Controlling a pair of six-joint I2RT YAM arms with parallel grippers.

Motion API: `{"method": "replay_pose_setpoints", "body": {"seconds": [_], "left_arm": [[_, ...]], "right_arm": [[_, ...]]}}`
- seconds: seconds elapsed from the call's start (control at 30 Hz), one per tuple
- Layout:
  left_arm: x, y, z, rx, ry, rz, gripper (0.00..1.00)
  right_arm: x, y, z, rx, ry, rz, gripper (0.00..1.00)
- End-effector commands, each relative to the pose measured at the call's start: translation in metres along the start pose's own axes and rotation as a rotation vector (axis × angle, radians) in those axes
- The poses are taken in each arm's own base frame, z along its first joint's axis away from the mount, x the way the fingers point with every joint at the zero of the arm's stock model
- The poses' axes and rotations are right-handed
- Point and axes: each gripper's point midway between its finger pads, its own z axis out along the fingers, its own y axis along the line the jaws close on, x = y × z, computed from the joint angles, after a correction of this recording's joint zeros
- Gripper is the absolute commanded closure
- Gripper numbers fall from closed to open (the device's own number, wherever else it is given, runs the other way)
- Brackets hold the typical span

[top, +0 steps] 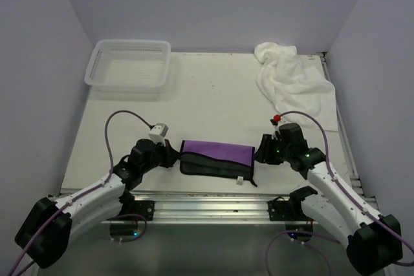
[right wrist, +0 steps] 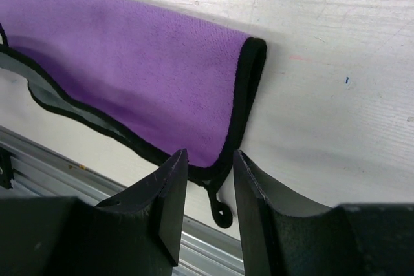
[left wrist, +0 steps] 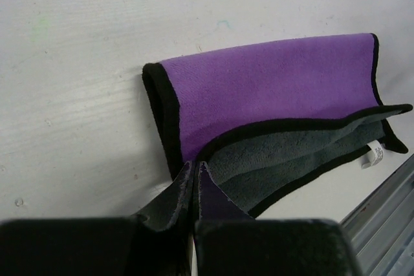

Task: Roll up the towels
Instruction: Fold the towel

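Observation:
The small purple towel (top: 217,154) with dark trim lies folded lengthwise near the table's front edge, its grey underside showing along the near side (left wrist: 284,159). My left gripper (top: 173,156) is at its left end, fingertips (left wrist: 194,165) pinched together on the trimmed near corner. My right gripper (top: 261,150) is at the towel's right end, open. Its fingers (right wrist: 210,159) straddle the near right corner of the towel (right wrist: 129,75), and the hanging loop (right wrist: 222,214) sits between them untouched. The large fluffy white towel (top: 291,79) lies crumpled at the back right.
A white mesh basket (top: 132,43) stands at the back left. A metal rail (top: 207,205) runs along the table's front edge just below the purple towel. White walls close in the table on three sides.

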Motion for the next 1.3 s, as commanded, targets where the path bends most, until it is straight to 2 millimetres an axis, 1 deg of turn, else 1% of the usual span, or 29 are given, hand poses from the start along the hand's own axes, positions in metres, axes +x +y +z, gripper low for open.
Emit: {"method": "replay_pose_setpoints", "body": {"seconds": [0.0,0.07,0.23,0.33,0.37,0.43,0.47,0.53,0.57,0.6,0.63,0.67,0.7,0.8,0.97,1.07,1.13,1.17,1.23,1.27], "left_arm": [[-0.007,-0.009,0.000,0.046,-0.039,0.027,1.00],[-0.007,-0.010,0.000,0.048,-0.039,0.027,1.00],[-0.006,-0.009,0.001,0.046,-0.032,0.029,1.00],[-0.006,-0.011,0.000,0.059,-0.033,0.036,1.00],[-0.005,-0.014,0.000,0.073,-0.031,0.040,0.98],[-0.007,-0.017,-0.001,0.091,-0.038,0.050,0.83],[-0.009,-0.022,-0.004,0.121,-0.049,0.057,0.72],[-0.015,-0.029,-0.009,0.154,-0.083,0.062,0.61],[-0.024,-0.034,-0.013,0.169,-0.120,0.064,0.49],[-0.026,-0.036,-0.015,0.174,-0.129,0.066,0.45],[-0.030,-0.037,-0.017,0.178,-0.143,0.067,0.43],[-0.039,-0.041,-0.021,0.183,-0.173,0.070,0.38],[-0.040,-0.039,-0.021,0.168,-0.170,0.068,0.36],[-0.046,-0.039,-0.020,0.141,-0.161,0.073,0.36],[-0.044,-0.032,-0.006,0.088,-0.114,0.058,0.37],[-0.043,-0.019,0.005,0.005,-0.076,0.041,0.38],[-0.044,-0.011,0.012,-0.053,-0.051,0.036,0.38],[-0.041,-0.008,0.014,-0.069,-0.035,0.033,0.38],[-0.040,-0.007,0.017,-0.078,-0.019,0.034,0.37],[-0.043,-0.003,0.020,-0.106,-0.031,0.036,0.37]], "right_arm": [[-0.003,0.008,0.003,-0.042,0.001,-0.003,0.61],[-0.004,0.011,0.006,-0.059,0.003,-0.013,0.60],[0.006,0.014,0.014,-0.086,0.048,-0.032,0.59],[0.010,0.012,0.017,-0.077,0.061,-0.032,0.59],[0.012,0.012,0.018,-0.075,0.067,-0.032,0.59],[0.012,0.012,0.020,-0.074,0.070,-0.031,0.60],[0.012,0.012,0.021,-0.074,0.073,-0.029,0.60],[0.012,0.011,0.024,-0.066,0.076,-0.026,0.60],[0.011,0.010,0.024,-0.061,0.073,-0.023,0.60],[0.011,0.009,0.025,-0.057,0.071,-0.021,0.60],[0.011,0.009,0.026,-0.054,0.068,-0.021,0.60],[0.011,0.007,0.026,-0.045,0.072,-0.018,0.60],[0.010,0.006,0.027,-0.033,0.067,-0.015,0.60],[0.010,-0.001,0.029,0.002,0.065,-0.003,0.59],[0.007,-0.005,0.033,0.031,0.047,0.017,0.59],[0.000,-0.005,0.034,0.042,0.031,0.021,0.59],[-0.008,-0.005,0.035,0.054,0.011,0.019,0.58],[-0.014,-0.002,0.035,0.051,0.000,0.011,0.57],[-0.018,-0.003,0.037,0.067,-0.001,0.012,0.57],[-0.022,-0.003,0.038,0.073,-0.010,0.012,0.57]]}}
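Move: The left hand still pinches the left end of the folded-over hem. The towel's near left corner lies about 5 cm back from it and level sideways, 3 cm below; the far fold's left corner is about 7 cm ahead and 1 cm right, 4 cm below. From the right hand, already partly open, the fold's right corner lies roughly 6 cm ahead, straight in line, 6 cm below; the hanging loop is some 6 cm back, also in line, and the white tag 6 cm back and 5 cm left. Barely shifting at first, the left hand opens wide to let go of the hem, rises about 4.5 cm with a slight upward tilt, then swings forward some 3 cm and sinks again towards the left end of the far fold. The right hand sinks about 4 cm, first edging left, then easing forward towards the fold's right end, its fingers staying partly open. ##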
